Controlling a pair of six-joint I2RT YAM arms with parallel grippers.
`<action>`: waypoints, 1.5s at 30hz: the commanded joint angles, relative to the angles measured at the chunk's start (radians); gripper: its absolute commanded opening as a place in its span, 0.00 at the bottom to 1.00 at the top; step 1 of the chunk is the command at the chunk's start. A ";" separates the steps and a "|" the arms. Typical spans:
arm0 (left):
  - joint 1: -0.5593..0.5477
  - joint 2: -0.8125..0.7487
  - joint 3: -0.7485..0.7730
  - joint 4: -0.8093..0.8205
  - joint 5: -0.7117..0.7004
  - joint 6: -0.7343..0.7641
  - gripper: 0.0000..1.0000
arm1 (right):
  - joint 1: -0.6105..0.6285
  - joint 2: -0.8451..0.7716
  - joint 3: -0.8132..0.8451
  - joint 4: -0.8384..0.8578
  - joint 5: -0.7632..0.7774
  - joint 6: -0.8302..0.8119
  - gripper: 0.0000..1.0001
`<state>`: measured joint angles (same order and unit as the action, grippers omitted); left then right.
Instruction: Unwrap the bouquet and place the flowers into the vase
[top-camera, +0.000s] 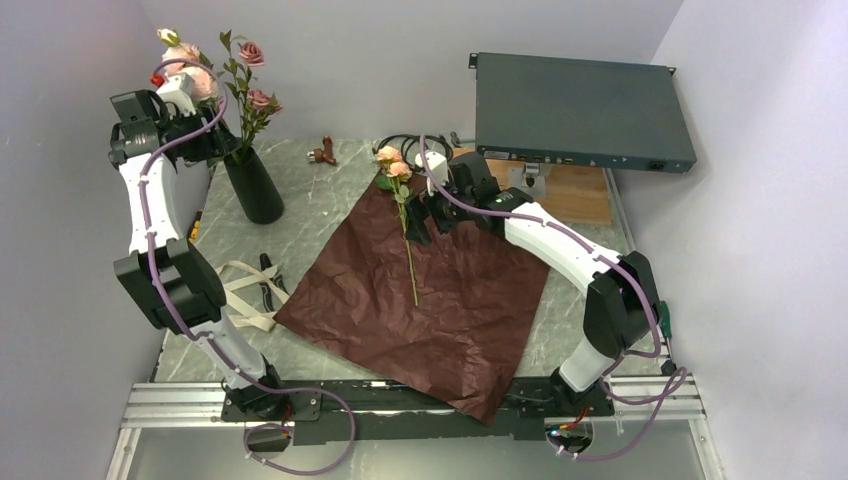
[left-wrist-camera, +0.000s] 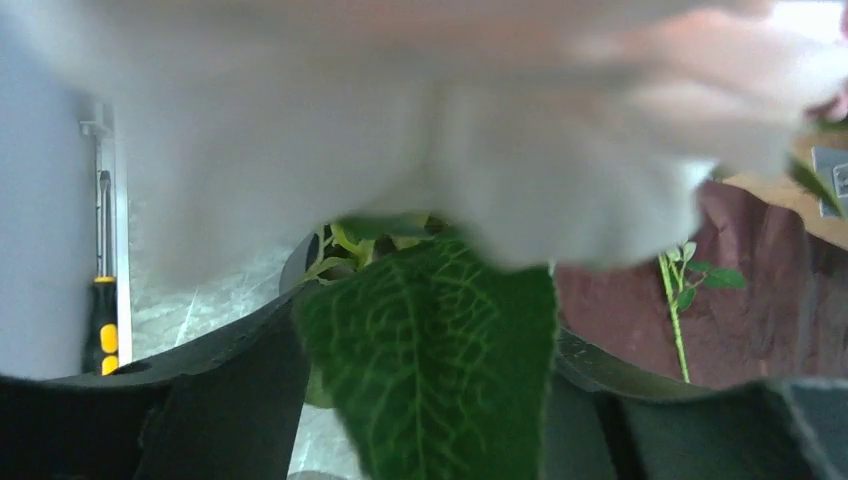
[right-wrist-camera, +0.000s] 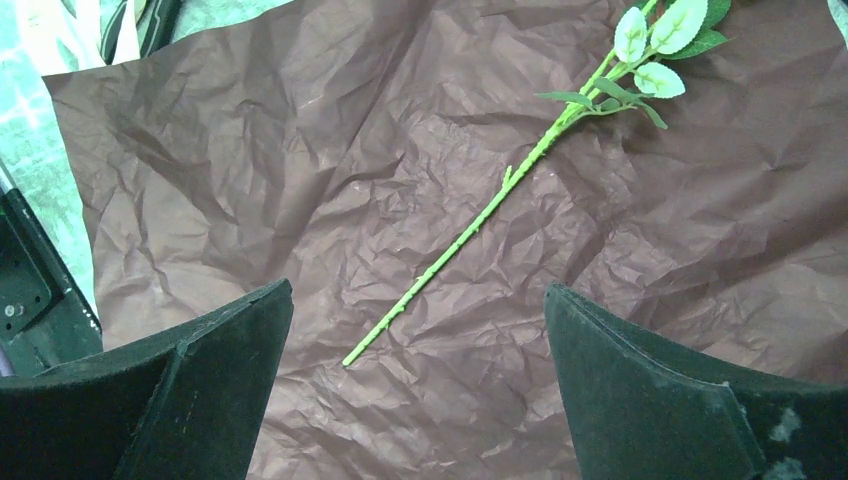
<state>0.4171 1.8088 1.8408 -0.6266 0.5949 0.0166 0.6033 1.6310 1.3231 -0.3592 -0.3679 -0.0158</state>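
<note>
The black vase (top-camera: 254, 187) stands at the back left with several pink roses (top-camera: 252, 72) in it. My left gripper (top-camera: 212, 140) hangs beside their stems just above the vase mouth. In the left wrist view its fingers stand apart and open, with a big green leaf (left-wrist-camera: 430, 370) between them and a blurred pale bloom (left-wrist-camera: 420, 120) filling the top. One peach rose (top-camera: 393, 165) lies on the spread maroon paper (top-camera: 440, 310), its stem (right-wrist-camera: 470, 230) pointing toward the near edge. My right gripper (top-camera: 425, 215) hovers open over the paper beside that stem, holding nothing.
A beige ribbon (top-camera: 243, 292) and black-handled scissors (top-camera: 268, 276) lie left of the paper. A dark rack unit (top-camera: 580, 100) and a wooden board (top-camera: 575, 192) are at the back right. A coiled black cable (top-camera: 400, 145) and a small brown object (top-camera: 322, 153) sit behind the paper.
</note>
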 joint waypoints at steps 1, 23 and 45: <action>0.001 -0.118 -0.031 -0.035 -0.012 -0.008 0.72 | -0.006 -0.007 0.007 0.010 0.004 0.012 0.99; 0.027 -0.484 -0.285 -0.051 0.045 -0.106 0.86 | 0.001 0.105 0.117 -0.069 0.172 0.178 0.91; 0.023 -0.514 -0.326 -0.050 0.089 -0.123 0.87 | 0.077 0.531 0.484 -0.204 0.503 0.323 0.53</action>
<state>0.4416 1.3155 1.5242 -0.6941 0.6567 -0.0986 0.6834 2.1349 1.7306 -0.5552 0.1059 0.2863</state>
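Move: The last peach flower lies on the brown wrapping paper, blooms pointing outward; its mid-stem is about 7 cm ahead, 3 cm left and 16 cm below the right hand. The paper's middle is some 6 cm back from that hand, straight below otherwise; the cable coil is roughly 26 cm ahead. The vase's middle is about 4 cm ahead and 17 cm below the left hand, level sideways; the pink roses' blooms rise some 11 cm to its right, 4 cm ahead and 18 cm above the hand. The last flower's stem is approached by the right hand, which pauses, then sinks about 11 cm while reaching some 7 cm forward, swinging clockwise and tipping down as its fingers narrow to roughly half open, not yet closed on it. From the peach roses just put in the vase, the left hand backs away about 12 cm, rising 6 cm and drifting right, its already parted fingers opening further. ##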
